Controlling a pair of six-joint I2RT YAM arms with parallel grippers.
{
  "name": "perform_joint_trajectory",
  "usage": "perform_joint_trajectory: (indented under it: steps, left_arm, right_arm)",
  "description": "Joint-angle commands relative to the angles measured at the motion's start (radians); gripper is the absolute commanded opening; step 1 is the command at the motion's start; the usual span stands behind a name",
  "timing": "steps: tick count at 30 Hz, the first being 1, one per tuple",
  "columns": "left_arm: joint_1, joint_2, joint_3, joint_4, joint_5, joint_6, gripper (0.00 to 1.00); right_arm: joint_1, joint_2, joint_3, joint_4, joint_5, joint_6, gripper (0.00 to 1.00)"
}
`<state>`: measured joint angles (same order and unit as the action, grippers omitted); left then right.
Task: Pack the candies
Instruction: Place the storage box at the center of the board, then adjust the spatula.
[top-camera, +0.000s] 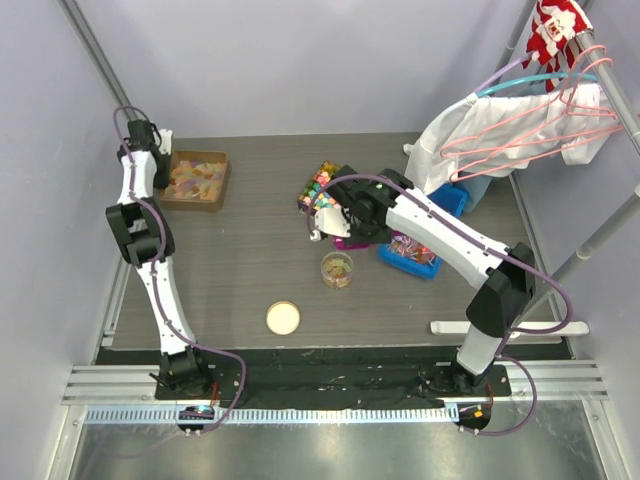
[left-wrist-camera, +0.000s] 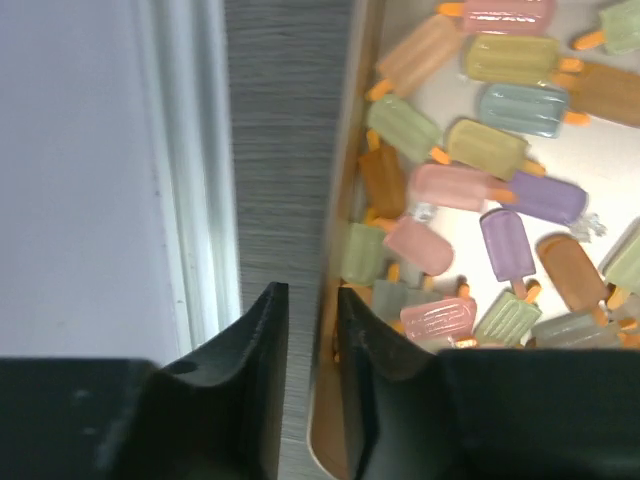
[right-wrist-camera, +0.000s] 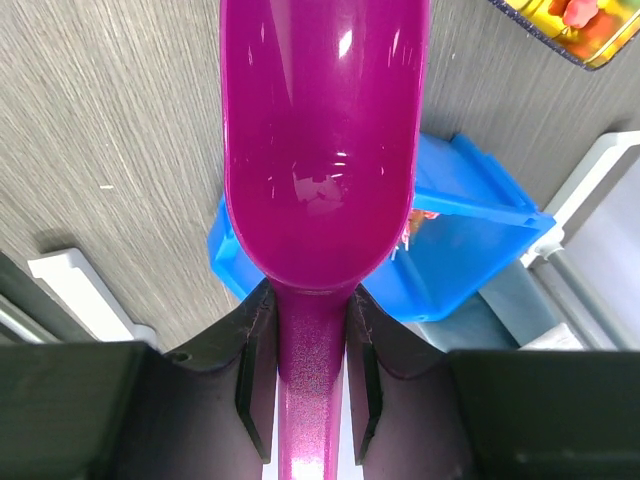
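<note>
The candies are pastel, popsicle-shaped gummies heaped in a brown box at the back left of the table. My left gripper stands at the box's left wall, with one finger outside and one inside. Its jaws are slightly apart, open, and hold nothing. In the top view this gripper is at the box's left side. My right gripper is shut on the handle of an empty magenta scoop. The scoop hangs just behind a clear cup that holds some candies.
A round cream lid lies near the front. A blue bin sits under the right arm and shows below the scoop. A multicoloured tray is at the back centre. Clothes on hangers fill the back right.
</note>
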<state>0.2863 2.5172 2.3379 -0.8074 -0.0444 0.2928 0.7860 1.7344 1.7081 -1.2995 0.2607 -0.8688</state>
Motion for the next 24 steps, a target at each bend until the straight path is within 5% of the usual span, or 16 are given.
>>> perform_joint_trajectory:
  steps: [1,4,9,19,24]
  left_arm:
    - [0.024,0.014,0.049,0.076,-0.104,0.045,0.34]
    - [0.025,0.019,0.047,0.079,-0.107,0.055,0.38]
    - [0.033,-0.085,-0.026,0.117,-0.039,-0.004,0.61]
    - [-0.016,-0.555,-0.291,0.103,0.476,-0.153,0.92]
    - [-0.179,-0.830,-0.585,0.152,0.770,-0.135,0.90]
  right_arm:
    - [-0.011,-0.062,0.019,0.011,-0.061,0.013,0.01]
    - [-0.024,-0.072,0.009,0.028,-0.071,0.010,0.01]
    - [-0.050,-0.091,0.004,0.086,-0.127,0.027,0.01]
    - [-0.060,-0.121,-0.123,0.474,-0.221,0.164,0.01]
    - [-0.057,-0.095,-0.117,0.609,-0.289,0.260,0.01]
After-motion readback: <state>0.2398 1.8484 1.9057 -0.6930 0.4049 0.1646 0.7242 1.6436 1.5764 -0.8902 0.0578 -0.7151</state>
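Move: My left hand, fingers barely parted, straddles the left wall of the brown box near rim height; that box's middle is about 10 cm to its right, level fore and aft. The box of coloured candies stands roughly 57 cm to its right, about level fore and aft. From my right hand, holding the purple scoop, that box is some 24 cm ahead and 16 cm left, the filled jar 16 cm left and level fore and aft, the blue tray 11 cm ahead and 11 cm right, all about 15 cm below. I open my left fingers wide off the brown box's wall, easing about 2 cm left as they spread, then lift clear fast, some 20 cm up, swinging about 15 cm right and a little back while the fingers tip forward. My right hand keeps its grip on the scoop and carries it about 6 cm left and forward towards the coloured candies, rolling its left side up some 25 degrees. ##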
